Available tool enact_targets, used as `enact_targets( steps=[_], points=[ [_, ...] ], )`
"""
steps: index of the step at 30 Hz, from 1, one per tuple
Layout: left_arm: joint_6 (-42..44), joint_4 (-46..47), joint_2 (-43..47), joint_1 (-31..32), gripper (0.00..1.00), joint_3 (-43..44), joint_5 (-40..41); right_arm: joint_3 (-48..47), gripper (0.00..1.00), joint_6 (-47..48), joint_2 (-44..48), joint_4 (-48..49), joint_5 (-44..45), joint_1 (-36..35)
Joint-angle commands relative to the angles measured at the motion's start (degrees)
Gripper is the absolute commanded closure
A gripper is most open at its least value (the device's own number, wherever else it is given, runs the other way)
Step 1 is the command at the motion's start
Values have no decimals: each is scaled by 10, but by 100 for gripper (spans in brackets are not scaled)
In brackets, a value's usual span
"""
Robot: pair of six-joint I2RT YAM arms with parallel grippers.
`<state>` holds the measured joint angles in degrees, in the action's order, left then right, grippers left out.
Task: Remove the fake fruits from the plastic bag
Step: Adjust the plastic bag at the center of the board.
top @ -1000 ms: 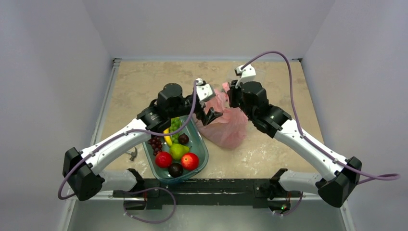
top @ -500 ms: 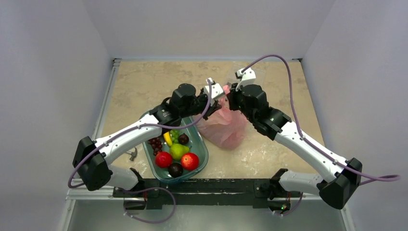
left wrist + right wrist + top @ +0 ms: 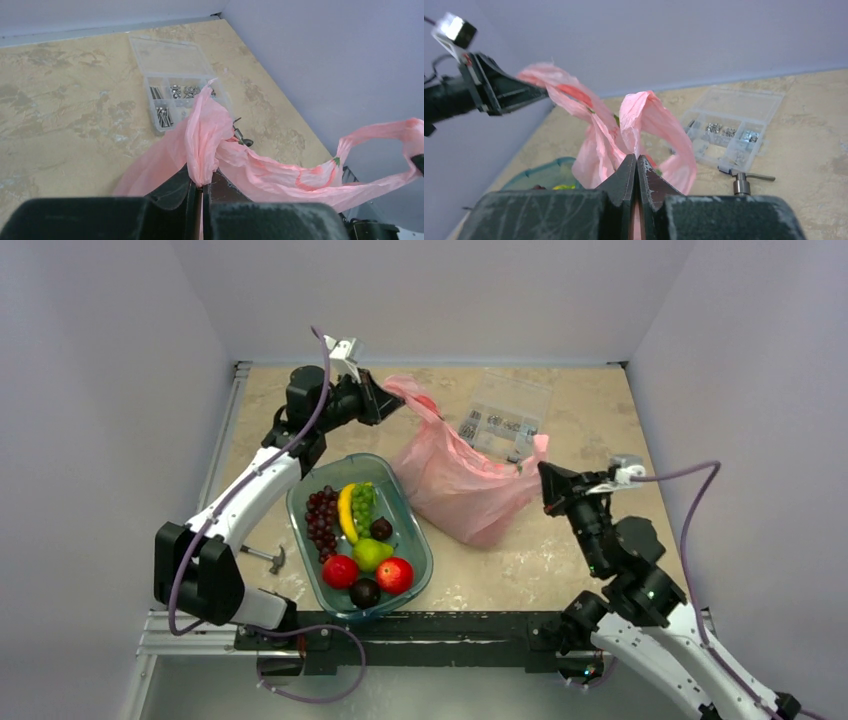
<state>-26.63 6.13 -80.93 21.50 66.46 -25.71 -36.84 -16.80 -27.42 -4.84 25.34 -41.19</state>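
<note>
The pink plastic bag (image 3: 455,490) is stretched between my two grippers, its body resting on the table right of the tray. My left gripper (image 3: 388,400) is shut on one loop handle at the far left, held up off the table; the pinch shows in the left wrist view (image 3: 201,186). My right gripper (image 3: 548,486) is shut on the other handle at the right, which also shows in the right wrist view (image 3: 636,159). The fake fruits are mostly hidden inside the bag; only a red bit (image 3: 651,160) shows at the bag's mouth.
A teal tray (image 3: 415,540) with grapes, banana, pear, apples and plums stands left of the bag. A clear box of metal parts (image 3: 505,415) lies behind the bag. A small metal tool (image 3: 739,185) lies near that box. A small hammer (image 3: 265,558) lies left of the tray.
Both grippers were close together over the bag; now they have pulled apart, the left up and to the far left, the right back to the near right, stretching the bag's handles wide.
</note>
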Motion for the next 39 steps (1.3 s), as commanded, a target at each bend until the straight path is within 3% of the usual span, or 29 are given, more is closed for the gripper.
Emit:
enact_targets(
  steps=[1,4,13,20,23,27,31,36,39],
  points=[
    [-78,20,-24,-59,100,41,-59,24,100,-48,79,-34,49,1],
    [-40,-57,-33,-88,100,80,-66,30,100,-75,130,-90,63,2],
    [28,-121,-30,-113,100,117,-100,27,100,-107,174,-142,66,1],
    [22,-99,-26,-108,100,118,-151,-14,100,-94,126,-163,3,1],
    [28,-97,-22,-98,100,117,-153,-60,98,-88,82,-186,28,2],
    [36,-97,-17,-85,100,115,-155,-129,58,-50,11,-215,65,2],
    [39,-98,-11,-81,100,114,-155,-222,41,4,-83,-228,89,1],
    [41,-98,-5,-81,100,113,-156,-354,11,102,-210,-232,78,2],
    [42,-99,-2,-81,100,114,-157,-460,2,153,-313,-295,51,2]
  ],
)
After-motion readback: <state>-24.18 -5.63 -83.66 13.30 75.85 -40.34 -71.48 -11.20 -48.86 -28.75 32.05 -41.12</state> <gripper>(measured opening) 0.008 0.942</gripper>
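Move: The plastic bag's body hangs about 12 cm to the right of my left hand, 5 cm back and 20 below. From my right hand it's roughly 10 cm ahead, 11 left and 20 below. Each hand still grips a handle. Counted from my right hand, the fruit tray is some 33 cm left and about level front to back. The metal tap stands 21 cm ahead and 5 right, the parts box 37 cm straight ahead, all on the board nearly 30 cm below. I stretch the bag's mouth between both hands: my right hand draws its handle back and right about 6 cm, while my left swings left and forward about as far, then eases partly back and slightly up, keeping its grip. Then I open my right fingers wide, let go of the handle and lift that hand about 10 cm, up and forward off the bag, rolling its left side down some 20 degrees. ##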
